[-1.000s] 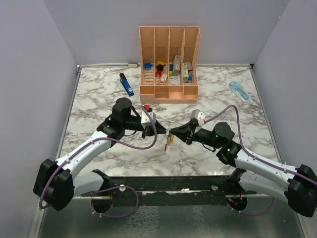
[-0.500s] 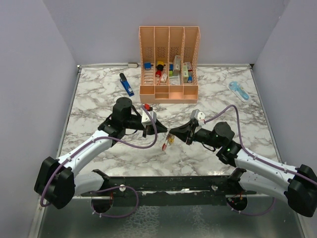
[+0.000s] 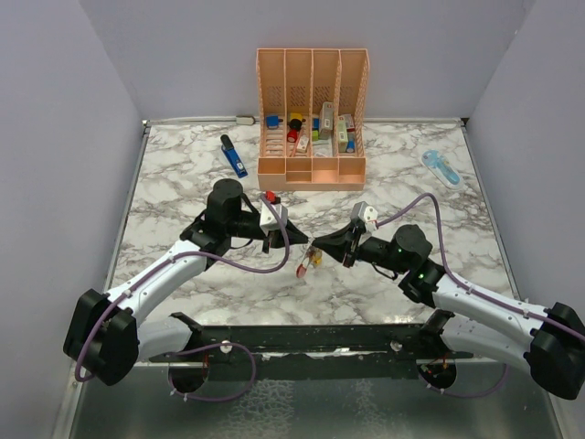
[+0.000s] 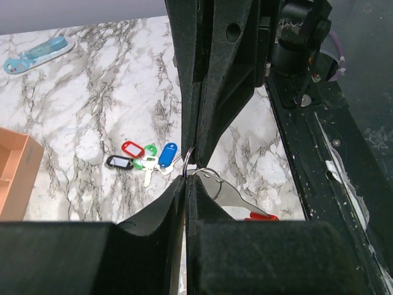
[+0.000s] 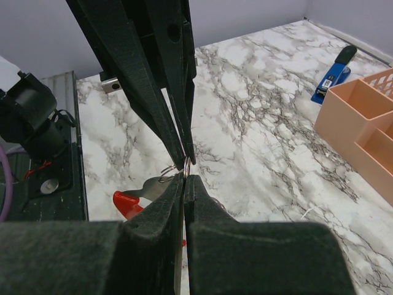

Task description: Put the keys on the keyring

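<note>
A thin metal keyring [image 4: 186,161] hangs in the air above the table's middle, pinched from both sides. My left gripper [image 4: 186,182] is shut on it from below in the left wrist view, and my right gripper [image 5: 185,178] is shut on the same keyring [image 5: 186,166]. From the top, the left gripper [image 3: 300,244] and right gripper [image 3: 319,245] meet tip to tip. A silver key with a red head [image 4: 260,216] dangles by a small ring just beside the fingertips; this red-headed key [image 5: 126,203] hangs free. Several tagged keys [image 4: 147,155] lie on the marble below.
A peach desk organizer [image 3: 313,165] holding small items stands at the back centre. A blue pen-like tool [image 3: 234,155] lies to its left. A pale blue oblong gadget [image 3: 441,168] lies at the back right. Grey walls bound the marble table [image 3: 183,174].
My left gripper's jaws have closed the last bit onto the keyring. The red-headed key under the fingertips has swung slightly down and left. The right arm has stayed put.
</note>
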{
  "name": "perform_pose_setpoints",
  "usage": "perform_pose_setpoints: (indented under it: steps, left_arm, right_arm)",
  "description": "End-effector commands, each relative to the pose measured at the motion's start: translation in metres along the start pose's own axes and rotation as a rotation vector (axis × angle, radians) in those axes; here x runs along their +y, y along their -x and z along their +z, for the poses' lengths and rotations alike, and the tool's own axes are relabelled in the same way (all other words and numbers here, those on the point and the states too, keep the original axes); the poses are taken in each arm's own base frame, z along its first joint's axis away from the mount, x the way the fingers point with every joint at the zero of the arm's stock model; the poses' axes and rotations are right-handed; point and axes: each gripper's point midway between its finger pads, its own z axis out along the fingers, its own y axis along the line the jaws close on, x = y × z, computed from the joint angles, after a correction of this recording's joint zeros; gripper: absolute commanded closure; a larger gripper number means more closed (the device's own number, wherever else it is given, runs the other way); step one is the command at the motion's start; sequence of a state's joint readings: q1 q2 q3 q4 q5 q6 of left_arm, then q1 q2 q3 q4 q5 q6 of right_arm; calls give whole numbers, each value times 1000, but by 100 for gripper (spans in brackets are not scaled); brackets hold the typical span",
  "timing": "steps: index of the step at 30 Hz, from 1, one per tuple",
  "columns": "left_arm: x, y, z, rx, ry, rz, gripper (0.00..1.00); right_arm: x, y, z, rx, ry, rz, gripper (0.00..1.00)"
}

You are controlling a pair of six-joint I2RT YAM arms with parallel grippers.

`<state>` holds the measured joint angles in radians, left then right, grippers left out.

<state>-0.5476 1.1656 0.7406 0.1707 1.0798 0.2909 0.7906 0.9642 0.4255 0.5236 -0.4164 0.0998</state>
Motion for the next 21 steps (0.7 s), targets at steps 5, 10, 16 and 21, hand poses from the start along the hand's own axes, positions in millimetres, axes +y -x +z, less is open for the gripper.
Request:
perform_pose_setpoints:
  steps: [5,10,16,21]
  left_arm:
    - [-4,7,-4,19,-29,60,87]
    - [-4,7,-7,40,-22,62,82]
    - [4,15,-3,8,-15,68,73]
    - [7,15,0,3,-17,68,72]
  right_arm:
    - [2,24,4,-54,17,-26,99]
    - [3,24,3,-55,21,-25,99]
    - [6,24,6,-49,39,-16,99]
    - [6,26,5,-50,38,-23,99]
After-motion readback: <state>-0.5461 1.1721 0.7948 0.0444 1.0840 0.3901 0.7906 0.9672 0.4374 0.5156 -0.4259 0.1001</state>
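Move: The keyring's thin wire ring is stretched between the two fingertips: its middle is about 1 cm to the right of the left hand and 1 cm to the left of the right hand, level with both. From the left hand, the grey piece with the red handle hangs about 4 cm back, 1 cm to the left and 6 cm below. The loose tagged keys lie on the table some 8 cm ahead, 12 cm to the right and 20 cm down. The keyring's wire ring is let go by the left fingers, which spread from nearly shut to about a quarter open around it. The left hand otherwise stays in place, dipping only about half a centimetre and coming back up. The right hand holds still and keeps its pinch on the ring. ##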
